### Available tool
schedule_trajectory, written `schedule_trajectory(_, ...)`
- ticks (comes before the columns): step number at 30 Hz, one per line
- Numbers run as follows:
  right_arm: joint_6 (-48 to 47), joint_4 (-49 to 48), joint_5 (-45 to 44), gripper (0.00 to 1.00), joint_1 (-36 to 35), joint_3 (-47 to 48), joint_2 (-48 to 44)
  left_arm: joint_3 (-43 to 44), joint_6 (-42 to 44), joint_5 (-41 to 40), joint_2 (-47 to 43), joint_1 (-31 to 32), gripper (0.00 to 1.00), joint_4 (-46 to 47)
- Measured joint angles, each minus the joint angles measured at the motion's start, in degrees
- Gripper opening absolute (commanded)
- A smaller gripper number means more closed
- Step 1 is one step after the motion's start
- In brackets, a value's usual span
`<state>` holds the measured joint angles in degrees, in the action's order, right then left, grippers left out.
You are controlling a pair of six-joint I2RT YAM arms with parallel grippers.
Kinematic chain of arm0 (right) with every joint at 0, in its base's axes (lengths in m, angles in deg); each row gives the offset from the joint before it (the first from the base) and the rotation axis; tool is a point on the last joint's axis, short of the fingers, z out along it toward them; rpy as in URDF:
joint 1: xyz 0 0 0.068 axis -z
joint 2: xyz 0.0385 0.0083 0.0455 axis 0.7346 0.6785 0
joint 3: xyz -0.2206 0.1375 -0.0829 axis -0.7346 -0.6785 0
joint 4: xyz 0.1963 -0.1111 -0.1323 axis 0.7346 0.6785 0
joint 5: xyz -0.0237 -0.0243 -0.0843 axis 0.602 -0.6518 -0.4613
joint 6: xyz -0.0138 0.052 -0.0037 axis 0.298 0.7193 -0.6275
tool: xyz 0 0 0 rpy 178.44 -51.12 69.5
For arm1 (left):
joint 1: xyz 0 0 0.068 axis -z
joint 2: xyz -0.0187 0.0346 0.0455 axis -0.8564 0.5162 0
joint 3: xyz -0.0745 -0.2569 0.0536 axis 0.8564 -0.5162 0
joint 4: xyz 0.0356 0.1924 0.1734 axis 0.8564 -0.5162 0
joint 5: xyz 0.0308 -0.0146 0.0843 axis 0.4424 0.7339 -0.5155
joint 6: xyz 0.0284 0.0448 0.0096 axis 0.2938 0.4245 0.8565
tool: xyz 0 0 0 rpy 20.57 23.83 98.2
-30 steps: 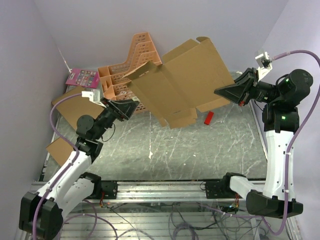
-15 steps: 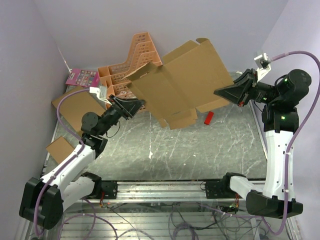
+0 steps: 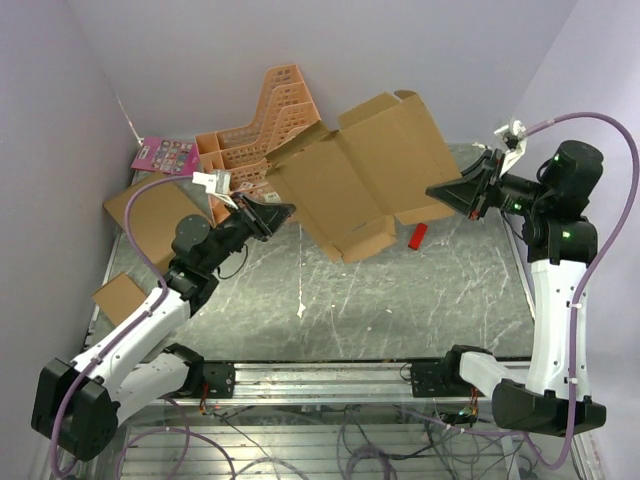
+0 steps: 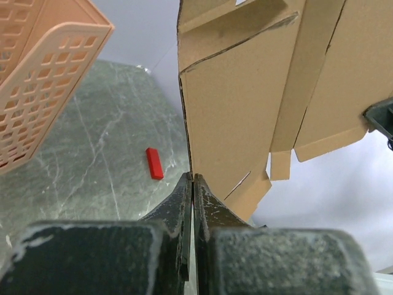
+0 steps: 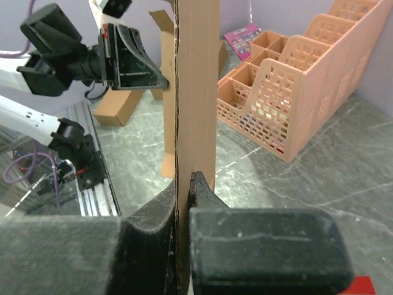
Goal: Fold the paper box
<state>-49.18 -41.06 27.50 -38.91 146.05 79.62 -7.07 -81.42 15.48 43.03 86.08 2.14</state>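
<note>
The paper box (image 3: 365, 165) is a flat brown die-cut sheet held up in the air over the back of the table. My right gripper (image 3: 432, 190) is shut on its right edge; in the right wrist view the sheet (image 5: 196, 92) rises edge-on from between the jaws of this gripper (image 5: 183, 181). My left gripper (image 3: 290, 208) is shut on the sheet's lower left edge. In the left wrist view that edge runs straight down into the closed tips of the gripper (image 4: 193, 178), and the creased panels and notched flaps (image 4: 245, 104) spread above.
An orange slotted organizer (image 3: 262, 140) stands behind the sheet. A red block (image 3: 418, 235) lies on the dark marbled table beneath it. At the left are a flat cardboard piece (image 3: 150, 215), a small cardboard box (image 3: 118, 297) and a pink card (image 3: 165, 155).
My left gripper has moved right to the sheet's left edge and shut on it. The right arm shifted slightly, and the sheet tilted a little.
</note>
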Motion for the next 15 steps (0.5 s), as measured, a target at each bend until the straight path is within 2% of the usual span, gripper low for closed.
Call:
schedule_trajectory(7, -13.5, 10.8, -4.2, 0.00, -2.9, -5.5, -0.5, 4.3, -0.2, -6.8, 0.9, 4.8, 0.07, -15.8)
schedule_trajectory(11, -19.6, 15.2, -8.3, 0.00, -4.5, -14.3, -0.6, 4.5, -2.0, -10.5, 3.5, 8.1, 0.07, -24.7)
schedule_trajectory(15, -21.8, 16.4, -12.0, 0.00, -5.7, -21.8, -0.5, 4.4, -4.2, -12.8, 7.7, 10.1, 0.08, -30.8)
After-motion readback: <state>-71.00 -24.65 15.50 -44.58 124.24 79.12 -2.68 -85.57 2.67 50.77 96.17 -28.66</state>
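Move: Both my hands hold the upright-slanting paper box; its middle is about 12 cm right, 5 ahead and 5 above my left hand, and 11 left, 9 ahead and 6 below my right. I'm taking it to the bare table: about level ahead, 12 cm right and 30 below my left hand, or 4 ahead, 11 left and 41 below my right. The red block is some 26 cm ahead, 7 right and 42 below my right hand; the orange basket is 32 ahead, 8 left and 20 below my left. I bring both hands down together, gathering speed, with the paper box pinched between them: my right hand sinks about 18 cm nearly straight down, my left some 13 cm with a slight drift to the right. Both wrists tip their fingers downward, the left by roughly 30 degrees, the right by less, and both grips stay shut on the cardboard edges. ##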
